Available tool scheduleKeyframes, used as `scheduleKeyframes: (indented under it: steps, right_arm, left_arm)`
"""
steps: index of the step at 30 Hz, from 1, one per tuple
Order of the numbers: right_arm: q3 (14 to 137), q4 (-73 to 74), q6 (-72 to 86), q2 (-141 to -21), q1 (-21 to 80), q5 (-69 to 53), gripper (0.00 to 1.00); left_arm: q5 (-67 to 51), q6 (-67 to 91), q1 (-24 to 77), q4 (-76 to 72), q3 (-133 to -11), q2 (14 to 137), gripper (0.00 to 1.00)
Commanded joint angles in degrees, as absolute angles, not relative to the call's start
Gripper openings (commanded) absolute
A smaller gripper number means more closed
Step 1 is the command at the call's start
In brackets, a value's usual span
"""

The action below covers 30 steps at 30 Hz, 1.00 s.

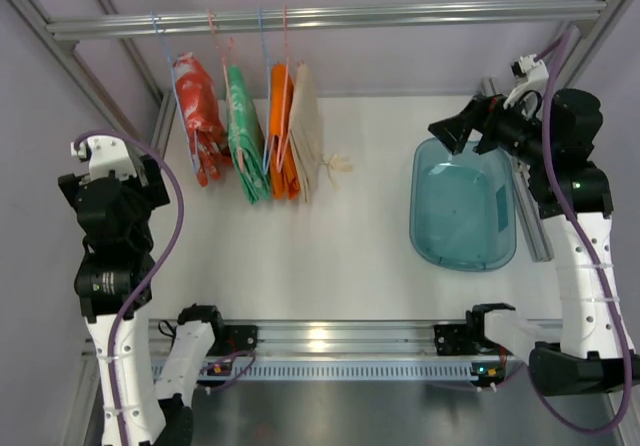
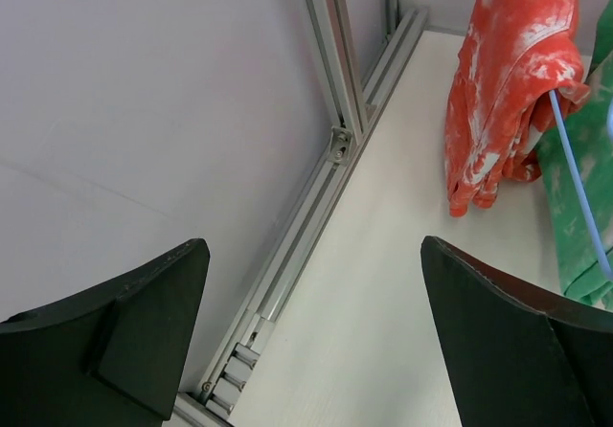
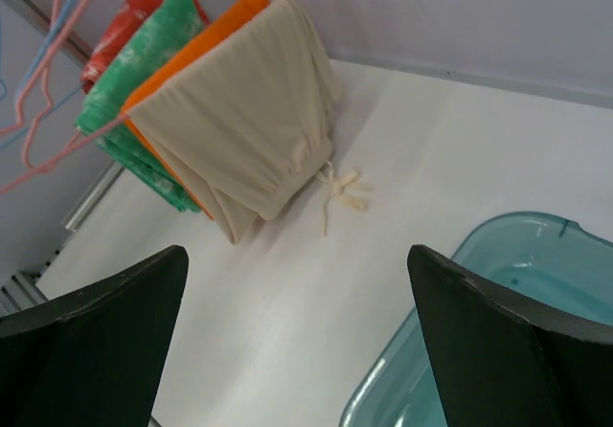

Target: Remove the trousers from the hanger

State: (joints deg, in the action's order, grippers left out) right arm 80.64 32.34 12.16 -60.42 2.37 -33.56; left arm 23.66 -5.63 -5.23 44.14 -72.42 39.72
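Two pairs of trousers hang folded over hangers on the rail: the pale beige pair with drawstring ties, and the plain orange pair just left of it. Both show in the right wrist view, beige in front of orange. My right gripper is open and empty, held above the table to the right of the beige trousers, over the tub's far left corner. My left gripper is open and empty near the left frame post, left of the hanging clothes.
A green patterned garment and a red patterned garment hang on the same rail, left of the trousers. A teal plastic tub sits on the table at the right. Aluminium frame rails run along the table's left edge.
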Motion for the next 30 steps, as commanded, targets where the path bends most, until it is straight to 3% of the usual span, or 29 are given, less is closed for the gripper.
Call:
scheduleKeyframes:
  steps: [1,13,23,30]
  right_arm:
    - [80.95,23.13,18.71,-61.78,6.05,-35.16,0.99]
    - [80.42,-3.76,44.53,-74.08,24.76,-27.60,0.99]
    - [92.19,-20.20,62.13,-93.41,33.31,-27.60,1.00]
    - [99.39,-22.68,64.95,-100.28,36.56,-25.67,0.76]
  left_arm:
    - [25.57,-5.54,-5.54,42.01,-73.74,41.66,0.99]
    - [20.66,-7.03,-5.54,41.92,-77.34,45.00,0.99]
    - [17.67,-7.12,-5.54,42.01,-77.52,43.77,0.99]
    - [16.88,-7.82,-5.54,42.01,-76.03,42.54,0.98]
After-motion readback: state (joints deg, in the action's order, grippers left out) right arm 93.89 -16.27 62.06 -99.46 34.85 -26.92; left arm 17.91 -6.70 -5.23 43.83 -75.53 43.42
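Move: The beige trousers, the outermost garment on the rod, hang on a pink hanger about 31 cm to my right hand's left and some 15 cm ahead, their middle around 8 cm lower. The orange garment hangs just beyond, 4 cm farther left of them and level with them. The teal basket stands on the table some 10 cm to this hand's right, 8 cm ahead and 35 cm below. From my left hand the trousers lie about 24 cm ahead and 34 cm right. I sweep my open right hand some 28 cm left, easing about 7 cm forward, away from over the basket and up to the pink hanger that carries the beige trousers. On the way I roll the hand about 40 degrees, left side up, and turn it counter-clockwise until the fingers point mostly left; at the end they begin to close. My left hand shifts only a couple of centimetres forward and slightly right. ##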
